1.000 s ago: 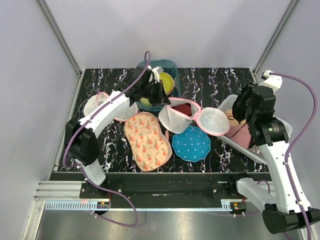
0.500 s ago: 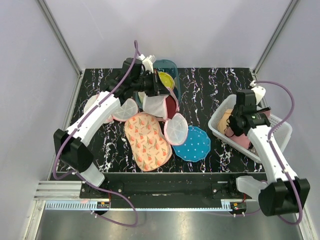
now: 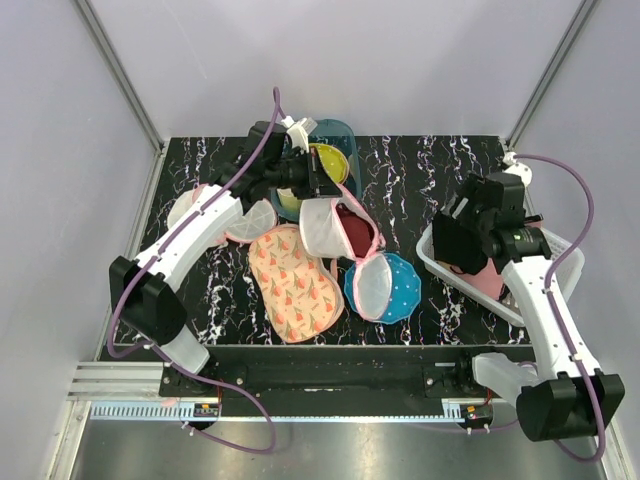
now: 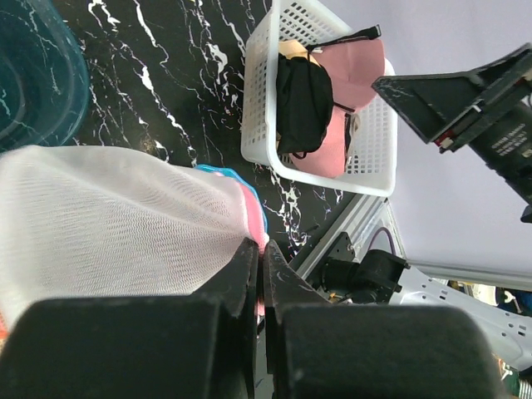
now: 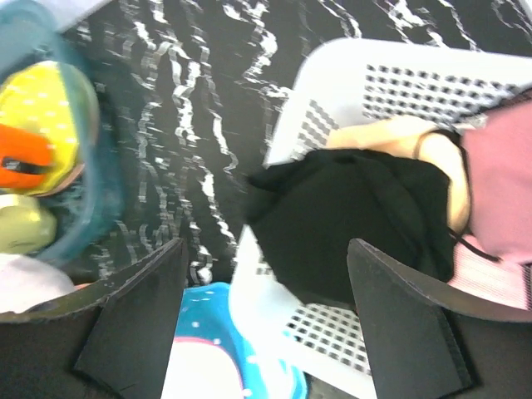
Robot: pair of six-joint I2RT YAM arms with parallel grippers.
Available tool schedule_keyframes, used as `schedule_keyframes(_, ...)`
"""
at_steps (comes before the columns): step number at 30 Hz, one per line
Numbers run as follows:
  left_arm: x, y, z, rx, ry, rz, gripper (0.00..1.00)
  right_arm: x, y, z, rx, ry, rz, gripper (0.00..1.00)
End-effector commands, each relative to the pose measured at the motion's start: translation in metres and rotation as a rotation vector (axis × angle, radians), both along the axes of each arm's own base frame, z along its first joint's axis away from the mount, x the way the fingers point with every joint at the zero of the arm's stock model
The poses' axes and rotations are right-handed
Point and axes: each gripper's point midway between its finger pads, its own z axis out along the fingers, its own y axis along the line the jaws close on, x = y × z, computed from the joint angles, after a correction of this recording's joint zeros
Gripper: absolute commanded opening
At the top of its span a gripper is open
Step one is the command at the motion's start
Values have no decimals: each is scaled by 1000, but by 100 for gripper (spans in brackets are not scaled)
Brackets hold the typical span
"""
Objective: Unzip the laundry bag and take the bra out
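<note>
My left gripper [image 3: 318, 190] is shut on the pink zip trim of the laundry bag [image 3: 322, 228] and holds it up near the table's middle. The bag's white mesh [image 4: 116, 216] fills the left of the left wrist view, pinched at my fingertips [image 4: 260, 249]. The bag is unzipped: its other half [image 3: 372, 285] hangs lower, and something deep red shows inside the held half. The bra [image 5: 349, 216], black and soft, lies in the white basket [image 5: 332, 66] partly over its rim. My right gripper [image 5: 266, 249] hovers open right above it, touching nothing.
The basket [image 4: 253, 108] at the right also holds peach and pink cloths [image 4: 353, 66]. A teal bowl [image 3: 335, 135] with a yellow item stands behind the bag. A floral fabric piece [image 3: 293, 280] and a blue dotted mat [image 3: 405, 285] lie in front. More mesh pieces [image 3: 195, 205] lie at the left.
My left gripper lifted the bag, and its free half swung down from the right. My right gripper moved over the basket and opened; the black bra now lies below it.
</note>
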Motion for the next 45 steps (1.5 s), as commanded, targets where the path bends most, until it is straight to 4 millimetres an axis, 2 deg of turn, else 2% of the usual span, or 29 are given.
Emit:
schedule_keyframes(1, 1, -7, 30, -79, -92, -43, 0, 7, 37, 31, 80, -80, 138, 84)
schedule_keyframes(3, 1, -9, 27, -81, -84, -51, 0, 4, 46, 23, 67, -58, 157, 83)
schedule_keyframes(6, 2, -9, 24, -76, -79, -54, 0, -3, 79, 20, 123, -62, 272, 78)
schedule_keyframes(7, 2, -9, 23, -74, -78, -54, 0, -10, 100, 16, 164, -49, 329, 77)
schedule_keyframes(8, 2, -9, 22, -71, -76, -53, 0, -12, 108, 15, 183, -45, 345, 76)
schedule_keyframes(10, 3, -9, 20, -68, -73, -56, 0, -25, 140, 10, 254, -14, 435, 75)
schedule_keyframes(14, 5, -11, 18, -68, -67, -56, 0, -35, 179, 7, 363, -21, 515, 75)
schedule_keyframes(19, 5, -13, 20, -79, -59, -62, 0, -35, 198, -20, 502, 47, 491, 79)
schedule_keyframes(30, 1, -11, 16, -78, -55, -65, 0, -32, 231, -40, 619, 111, 545, 81)
schedule_keyframes(32, 1, -11, 17, -79, -57, -66, 0, -30, 236, -38, 630, 106, 554, 81)
schedule_keyframes(38, 1, -11, 19, -80, -61, -64, 0, -26, 247, -46, 647, 123, 566, 77)
schedule_keyframes(40, 0, -11, 18, -80, -60, -68, 0, -24, 248, -46, 646, 114, 563, 68)
schedule_keyframes(41, 0, -11, 18, -80, -60, -68, 0, -24, 247, -45, 643, 109, 562, 59)
schedule_keyframes(42, 0, -11, 17, -77, -59, -65, 0, -22, 246, -40, 634, 89, 562, 27)
schedule_keyframes(44, 1, -10, 15, -73, -58, -62, 0, -22, 243, -32, 619, 65, 561, 2)
schedule_keyframes(45, 1, -10, 13, -69, -57, -58, 0, -18, 241, -23, 603, 39, 564, 0)
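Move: The red bra sits in the open laundry bag that my left hand holds up. From my open right hand it lies about 25 cm to the left, some 2 cm back and 8 cm lower; the bag's pink-rimmed lid hangs roughly 17 cm left, 12 cm back and 14 cm down. The black garment lies in the basket about 12 cm beneath this hand, 3 cm right and 2 cm ahead. From my left hand the bra is some 5 cm right, 4 cm back and 10 cm below. I swing my open right hand about 24 cm left, away from the basket and across to the mouth of the bag. After a small rise it sinks to some 7 cm below its start, while the wrist turns counter-clockwise and rolls left side up, roughly 30 degrees each. At the very end its fingers close and pinch the red bra; my left hand keeps the bag's rim pinched, nearly still. ##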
